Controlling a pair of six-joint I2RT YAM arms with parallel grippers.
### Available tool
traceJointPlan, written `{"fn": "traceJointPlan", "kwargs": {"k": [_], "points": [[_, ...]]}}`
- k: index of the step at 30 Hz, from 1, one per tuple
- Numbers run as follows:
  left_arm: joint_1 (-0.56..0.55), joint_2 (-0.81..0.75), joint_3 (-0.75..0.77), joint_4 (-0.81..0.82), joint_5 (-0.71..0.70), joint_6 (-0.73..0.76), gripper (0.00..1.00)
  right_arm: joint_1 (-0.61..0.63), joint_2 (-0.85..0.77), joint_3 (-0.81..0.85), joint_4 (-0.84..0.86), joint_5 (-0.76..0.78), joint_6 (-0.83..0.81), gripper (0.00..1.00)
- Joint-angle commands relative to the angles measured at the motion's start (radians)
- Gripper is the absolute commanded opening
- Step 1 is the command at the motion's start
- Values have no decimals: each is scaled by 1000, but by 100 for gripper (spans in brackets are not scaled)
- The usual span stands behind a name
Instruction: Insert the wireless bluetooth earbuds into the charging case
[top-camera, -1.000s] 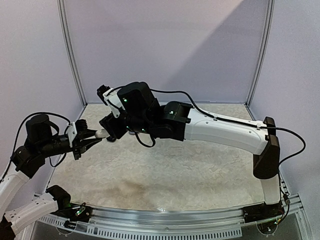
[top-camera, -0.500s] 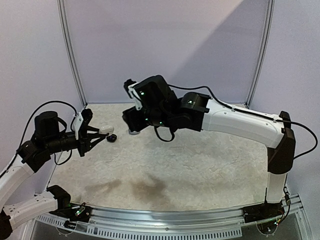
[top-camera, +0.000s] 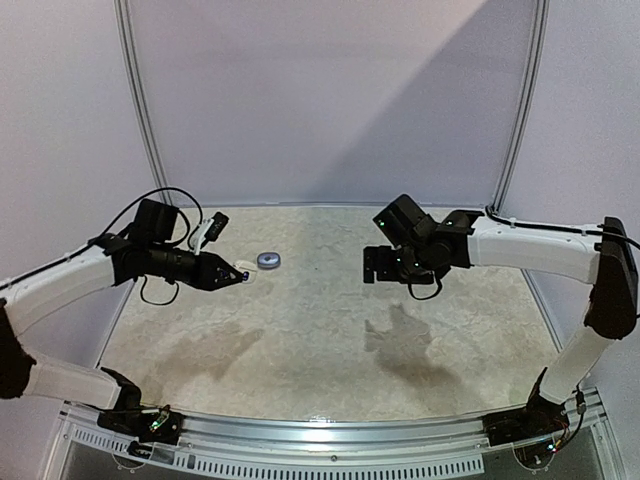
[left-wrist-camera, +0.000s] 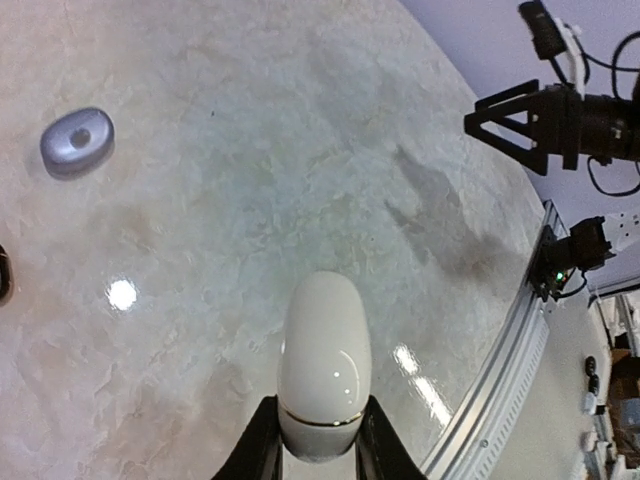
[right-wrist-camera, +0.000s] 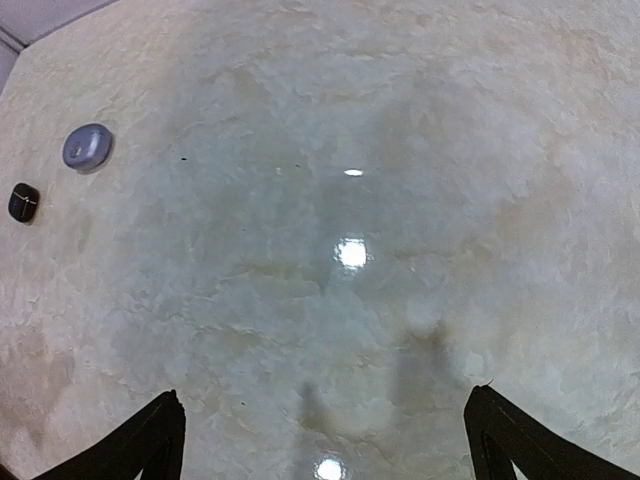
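A glossy white pebble-like charging case (left-wrist-camera: 323, 360), its lid seam closed, sticks out from my left gripper (left-wrist-camera: 320, 418), which is shut on its lower end. From above, that gripper (top-camera: 243, 276) hovers over the table's left part. A silvery-grey pebble-like case (top-camera: 268, 260) lies on the table just beyond it; the left wrist view shows this grey case (left-wrist-camera: 77, 137) and the right wrist view shows the grey case (right-wrist-camera: 87, 146) too. A small black rounded item (right-wrist-camera: 23, 202) lies near it; whether it is one of the earbuds I cannot tell. My right gripper (top-camera: 384, 265) hangs open and empty at centre right.
The marbled tabletop (top-camera: 330, 340) is walled by pale panels at the back and both sides. A metal rail (top-camera: 330, 435) runs along the near edge. The right gripper (left-wrist-camera: 525, 112) shows far off in the left wrist view.
The right arm has pulled away to the right and opened its jaws wide. The grey case now lies uncovered where that gripper was. The left arm has swung inward with the white case.
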Motion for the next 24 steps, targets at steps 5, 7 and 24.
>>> {"fn": "traceJointPlan", "kwargs": {"k": [5,7,24], "points": [[37,419,280,-237,169,-56,0,-24,-134,-127,3,11,122,99],[47,509,307,-244,172,-55,0,-24,-141,-134,-2,21,129,99],[88,658,222,-130,17,-76,98,-24,-170,-142,-31,66,174,99]]}}
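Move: Held in the left fingers is the white charging case, bound for a bare patch of table about 4 cm ahead of the left hand, level with it sideways and some 15 cm below. The blue case lies about 17 cm ahead and 2 cm right, 15 cm down; the black case about 12 cm ahead and 7 cm left, as low. From the empty right hand that bare patch is roughly 23 cm to the left, about level fore and aft, 13 cm lower. Lowering the white case to the bare table, the left hand swings forward and slightly right as it starts down, then drops nearly straight, about 15 cm in all, the wrist tipping some 35 degrees to point the fingers downward. Once down, it stays and opens wide, letting go of the case. The empty right hand backs off about 4 cm to its right, staying open. ##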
